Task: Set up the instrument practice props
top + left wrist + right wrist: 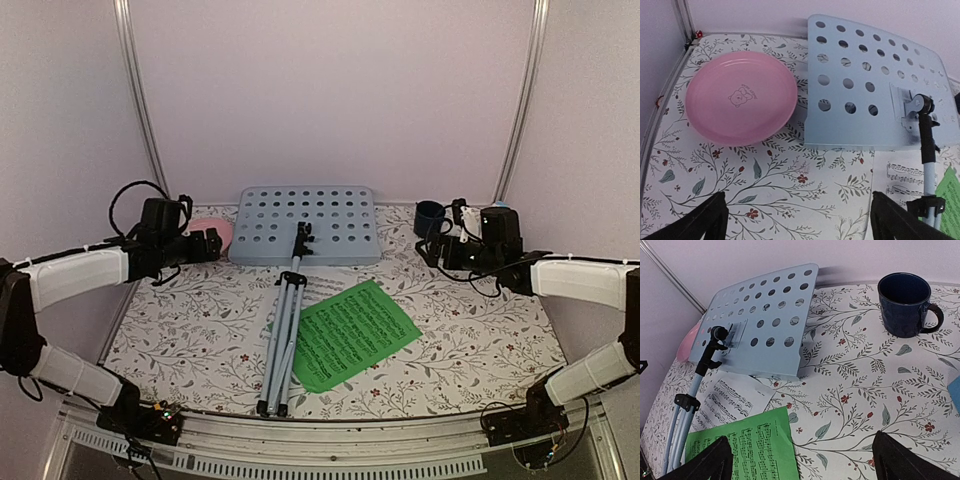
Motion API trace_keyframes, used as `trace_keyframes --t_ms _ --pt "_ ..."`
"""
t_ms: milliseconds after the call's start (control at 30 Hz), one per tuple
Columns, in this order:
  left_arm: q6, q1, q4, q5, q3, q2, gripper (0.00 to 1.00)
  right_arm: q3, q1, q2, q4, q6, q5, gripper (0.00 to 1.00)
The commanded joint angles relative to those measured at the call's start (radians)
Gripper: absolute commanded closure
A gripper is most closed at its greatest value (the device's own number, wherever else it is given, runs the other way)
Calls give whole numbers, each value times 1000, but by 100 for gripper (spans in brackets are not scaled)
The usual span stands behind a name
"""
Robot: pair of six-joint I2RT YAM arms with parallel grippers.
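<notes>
The pale grey perforated music stand [308,222] lies flat on the table, its folded silver tripod [283,335] pointing toward the near edge. A green sheet-music page [350,333] lies right of the tripod. A white page [730,397] sits partly under the stand and the green page [747,450]. A light-blue corner, apparently the metronome [955,392], is cut off by the right wrist view's edge. My left gripper [797,200] hovers open over bare cloth left of the stand [865,80]. My right gripper [800,440] hovers open to the stand's right, holding nothing.
A pink plate [740,97] lies at the back left beside the stand's desk. A dark blue mug [904,305] stands upright at the back right, close to my right gripper [440,243]. Floral cloth covers the table [200,330]; walls close in the back and sides.
</notes>
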Motion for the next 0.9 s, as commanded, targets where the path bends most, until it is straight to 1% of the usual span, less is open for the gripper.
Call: trace_keyframes --t_ms 0,100,267,400,567,667,767,867 --pt "12 -84 -21 44 108 72 1 40 17 27 13 23 20 1" --pt "11 -151 -24 40 183 140 1 33 21 22 13 35 33 1" --pt "22 -251 -57 30 323 263 5 -34 25 -44 85 54 50 1" --pt "36 -314 -100 23 435 377 6 -81 25 -73 144 90 6 1" --pt "34 -369 -183 22 561 511 16 -137 27 -103 213 128 -42 1" --pt "21 -396 -234 -25 620 578 20 -159 27 -126 231 138 -49 1" --pt "-3 -407 -296 -54 674 636 24 -192 27 -153 262 163 -45 1" --pt "-25 -412 -324 -62 709 700 29 -215 27 -164 275 183 -31 1"
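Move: The folded music stand's upper shaft, just below its black head clamps, lies about 20 cm to the left hand's right, some 8 cm ahead and 12 cm lower. The perforated desk's middle is roughly 14 cm beyond that shaft; the pink plate is about 23 cm ahead of the hand and 4 cm left, and the green sheet's middle some 31 cm right and 12 cm back. From the right hand the shaft is about 32 cm left, 8 cm ahead and 13 cm below. The left hand sweeps some 22 cm to the right and a little forward towards the music stand's upper shaft, rising slightly over the first half, then sinking about 7 cm from that high point as it turns some 20 degrees clockwise, tips about 10 degrees further down and closes from wide open to roughly three quarters, with no contact to be seen yet. The right hand, empty and open, eases about 3 cm back and slightly up, rolling some 10 degrees so that its left side rises. ##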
